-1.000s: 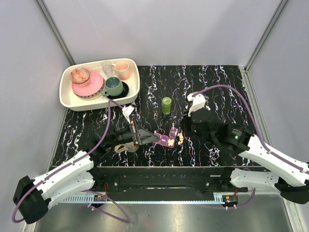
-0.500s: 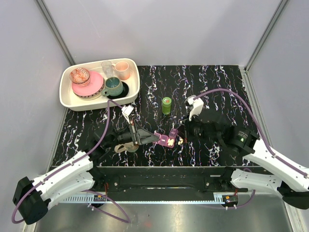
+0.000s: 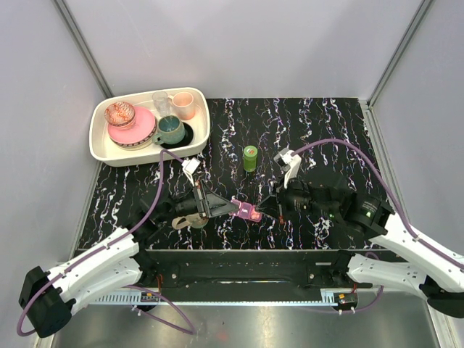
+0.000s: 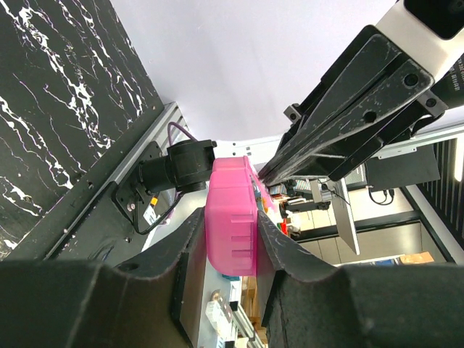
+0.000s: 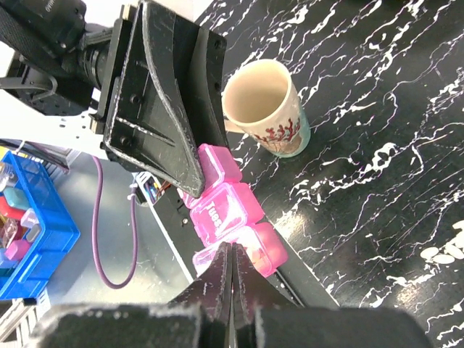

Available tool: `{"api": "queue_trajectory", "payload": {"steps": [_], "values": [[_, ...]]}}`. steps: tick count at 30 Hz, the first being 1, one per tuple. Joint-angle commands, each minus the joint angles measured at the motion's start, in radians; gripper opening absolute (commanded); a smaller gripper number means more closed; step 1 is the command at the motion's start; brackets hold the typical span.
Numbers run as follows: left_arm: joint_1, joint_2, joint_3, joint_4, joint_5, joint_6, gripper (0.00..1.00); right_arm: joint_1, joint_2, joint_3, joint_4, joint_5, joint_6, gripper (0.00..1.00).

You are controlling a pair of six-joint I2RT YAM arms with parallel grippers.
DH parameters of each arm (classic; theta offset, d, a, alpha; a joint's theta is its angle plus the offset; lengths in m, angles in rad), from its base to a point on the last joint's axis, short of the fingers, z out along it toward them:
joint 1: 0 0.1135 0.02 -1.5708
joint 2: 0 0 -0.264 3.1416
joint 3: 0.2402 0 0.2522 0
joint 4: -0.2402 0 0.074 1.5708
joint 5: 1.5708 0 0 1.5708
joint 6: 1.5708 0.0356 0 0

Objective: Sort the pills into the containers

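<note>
The magenta-purple pill box (image 3: 248,211) is held off the table with my left gripper (image 3: 230,209) shut on one end; in the left wrist view the box (image 4: 232,243) sits clamped between the fingers (image 4: 190,246). My right gripper (image 3: 270,206) is shut, nothing between its fingers. In the right wrist view its tips (image 5: 230,251) rest on the lid of the box's end compartment (image 5: 262,245), beside the lid marked "Tues" (image 5: 220,212). A few pale pills (image 5: 442,251) lie on the black tabletop at that view's right edge. The lime-green bottle (image 3: 250,157) stands upright behind.
A beige mug (image 5: 264,107) stands on the table under my left arm. At the back left, a cream tray (image 3: 99,148) holds a pink plate, a teal cup, a pink cup and a glass. The table's front edge and metal rail lie just below the box.
My right gripper has swung left and down onto the free end of the pill box. The lid that stood up from that end no longer shows. The left gripper has held still.
</note>
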Motion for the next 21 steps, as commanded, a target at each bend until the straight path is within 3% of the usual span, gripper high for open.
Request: {"api": "queue_trajectory", "payload": {"steps": [1,12,15,16,18,19,21], "values": [[0.000,-0.014,0.041,0.018,-0.025,0.012,0.00,-0.003,0.016,-0.014,0.040,-0.090,-0.010,0.00],[-0.002,-0.020,0.044,0.020,-0.032,0.010,0.00,-0.003,0.008,-0.023,0.008,-0.075,-0.016,0.03],[-0.002,-0.017,0.044,0.020,-0.035,0.007,0.00,-0.003,-0.009,-0.005,0.009,-0.012,-0.011,0.30],[-0.002,-0.016,0.041,0.023,-0.037,0.007,0.00,-0.003,-0.024,0.000,0.011,0.021,-0.013,0.49],[-0.002,-0.019,0.039,0.026,-0.038,0.006,0.00,-0.001,-0.046,0.007,0.021,0.060,-0.010,0.66],[-0.002,-0.017,0.039,0.030,-0.040,0.006,0.00,-0.003,-0.066,0.007,0.026,0.100,-0.007,0.73],[-0.002,-0.017,0.039,0.036,-0.043,0.004,0.00,-0.003,-0.083,0.003,0.038,0.132,0.016,0.77]]}}
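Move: The left hand already holds the pink pill organizer by one end; the partly raised lid of its far compartment lies some 5 cm to that hand's right, about 1 cm back and level with it. The right hand's shut fingertips are already at this lid, whose middle is about 1 cm back, 1 cm left and 2 cm below. From the right hand, loose pills lie roughly 8 cm ahead, 4 cm right and 20 below; the mug is 17 left, 6 ahead and 15 below; the green pill bottle is 20 ahead, 1 left and 16 below. With fingers shut, the right hand bears its tips down on the raised lid of the organizer's end compartment, sinking about 1.5 cm and going some 1 cm back towards the robot, while the left hand keeps its grip on the other end. The right hand pauses there, spreads its fingers wide from shut, and starts away from the lid, rising about 1 cm and shifting as much to its right and forward, the tips now clear. ##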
